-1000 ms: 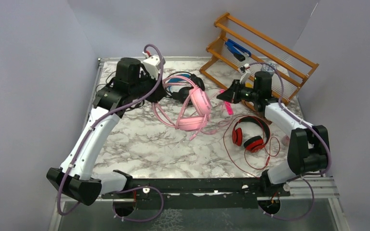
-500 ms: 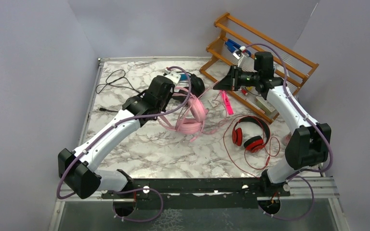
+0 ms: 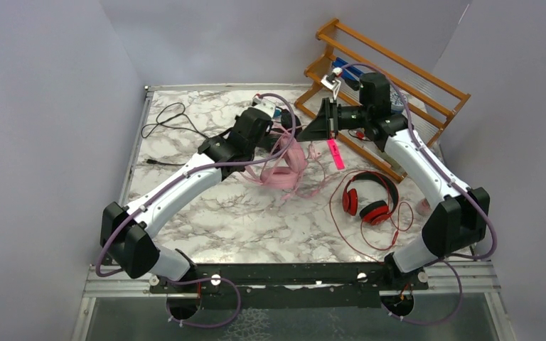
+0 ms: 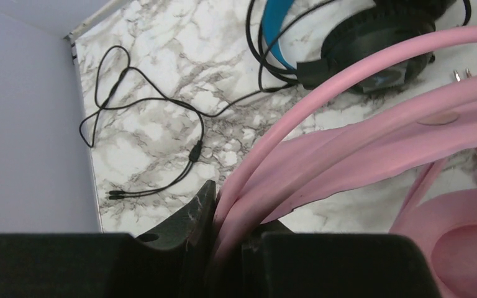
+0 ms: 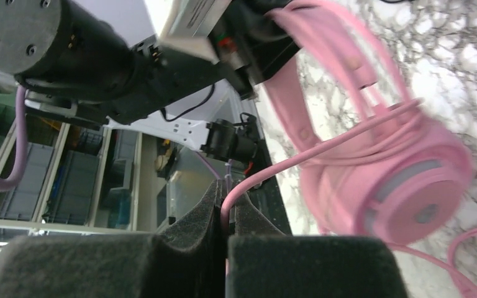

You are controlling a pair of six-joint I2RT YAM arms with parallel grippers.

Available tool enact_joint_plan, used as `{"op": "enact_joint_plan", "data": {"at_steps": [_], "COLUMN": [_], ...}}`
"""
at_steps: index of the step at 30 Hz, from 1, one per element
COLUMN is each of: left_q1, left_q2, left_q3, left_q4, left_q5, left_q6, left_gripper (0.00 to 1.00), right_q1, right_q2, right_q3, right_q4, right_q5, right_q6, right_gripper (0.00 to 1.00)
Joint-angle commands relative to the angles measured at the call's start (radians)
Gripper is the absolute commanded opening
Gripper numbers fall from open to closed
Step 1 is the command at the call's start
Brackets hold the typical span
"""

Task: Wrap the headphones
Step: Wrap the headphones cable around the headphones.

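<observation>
The pink headphones [image 3: 286, 162] hang tilted just above the table's middle back. My left gripper [image 4: 227, 214] is shut on their pink headband [image 4: 372, 133]. My right gripper [image 5: 227, 208] is shut on their thin pink cable [image 5: 298, 158], close to the right of the ear cup [image 5: 410, 186]. In the top view the two grippers, left [image 3: 274, 138] and right [image 3: 314, 131], stand close together. A bright pink stick lies on the table below. The black headphones with a blue band [image 4: 372, 37] lie behind. The red headphones [image 3: 370, 200] lie at the right, their red cable looped around them.
A wooden rack [image 3: 391, 71] leans at the back right, just behind my right arm. A loose black cable [image 3: 170, 117] lies at the back left near the table's edge. Grey walls close in the left, back and right sides.
My left arm has turned its gripper and lowered it a little, turning the pink headset with it. My right gripper has moved left and farther back with the pink cable, closer to the left gripper.
</observation>
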State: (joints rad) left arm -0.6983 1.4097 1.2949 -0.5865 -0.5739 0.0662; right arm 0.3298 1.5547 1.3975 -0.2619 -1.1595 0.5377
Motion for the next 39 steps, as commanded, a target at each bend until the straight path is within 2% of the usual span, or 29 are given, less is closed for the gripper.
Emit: {"op": "enact_joint_plan", "data": {"at_steps": [1,7,13,15,19,22,24,27,32,34,39], "left_q1": [0.002,0.002,0.002,0.002,0.003,0.005,0.007,0.007,0.008,0.010,0.013], "left_q2": [0.028,0.076,0.115,0.125,0.134,0.141,0.137,0.120,0.119,0.115,0.095], "left_q3": [0.116,0.266,0.436,0.498,0.602,0.681,0.708,0.725,0.771,0.785,0.804], "left_q4": [0.055,0.057,0.057,0.051,0.010,-0.046,-0.063,-0.066,-0.079,-0.086,-0.097], "left_q5": [-0.202,-0.254,-0.151,-0.108,-0.033,0.001,0.018,0.038,0.071,0.079,0.102], "left_q6": [-0.113,-0.204,-0.281,-0.298,-0.355,-0.390,-0.410,-0.431,-0.449,-0.457,-0.470], "left_gripper": [0.00,0.00,0.00,0.00,0.00,0.00,0.00,0.00,0.00,0.00,0.00], "right_q1": [0.049,0.149,0.243,0.252,0.253,0.253,0.252,0.252,0.252,0.253,0.252], "right_q2": [-0.121,-0.173,-0.220,-0.221,-0.234,-0.268,-0.305,-0.362,-0.444,-0.459,-0.422], "right_q3": [-0.033,-0.069,-0.197,-0.205,-0.164,-0.173,-0.209,-0.295,-0.521,-0.597,-0.697], "right_q4": [0.152,0.146,0.283,0.249,0.030,-0.060,-0.054,0.017,0.308,0.428,0.592], "right_q5": [-0.070,0.023,0.223,0.251,0.356,0.451,0.463,0.449,0.427,0.459,0.647], "right_q6": [0.132,0.143,0.150,0.089,-0.099,-0.201,-0.249,-0.297,-0.252,-0.226,-0.201], "right_gripper": [0.05,0.10,0.19,0.29,0.51,0.79,0.90,0.95,0.97,0.97,0.99]}}
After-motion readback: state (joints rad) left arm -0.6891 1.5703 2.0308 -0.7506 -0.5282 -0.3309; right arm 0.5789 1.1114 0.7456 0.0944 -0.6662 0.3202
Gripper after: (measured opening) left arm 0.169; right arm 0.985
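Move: The left hand holds the pink headphones by the headband; their earcups hang about 11 cm to its right, 5 cm back and slightly below. The right hand pinches the pink cable, with the earcups some 6 cm to its left, level in reach, 10 cm below. From the right hand, the black headphones lie about 17 cm ahead, 8 cm left, and the pink strip 11 cm ahead, 12 cm right, both some 30 cm below. Left lifts the gripped headphones about 20 cm, rolling some 40 degrees; right opens off the cable, moves back, then down. ##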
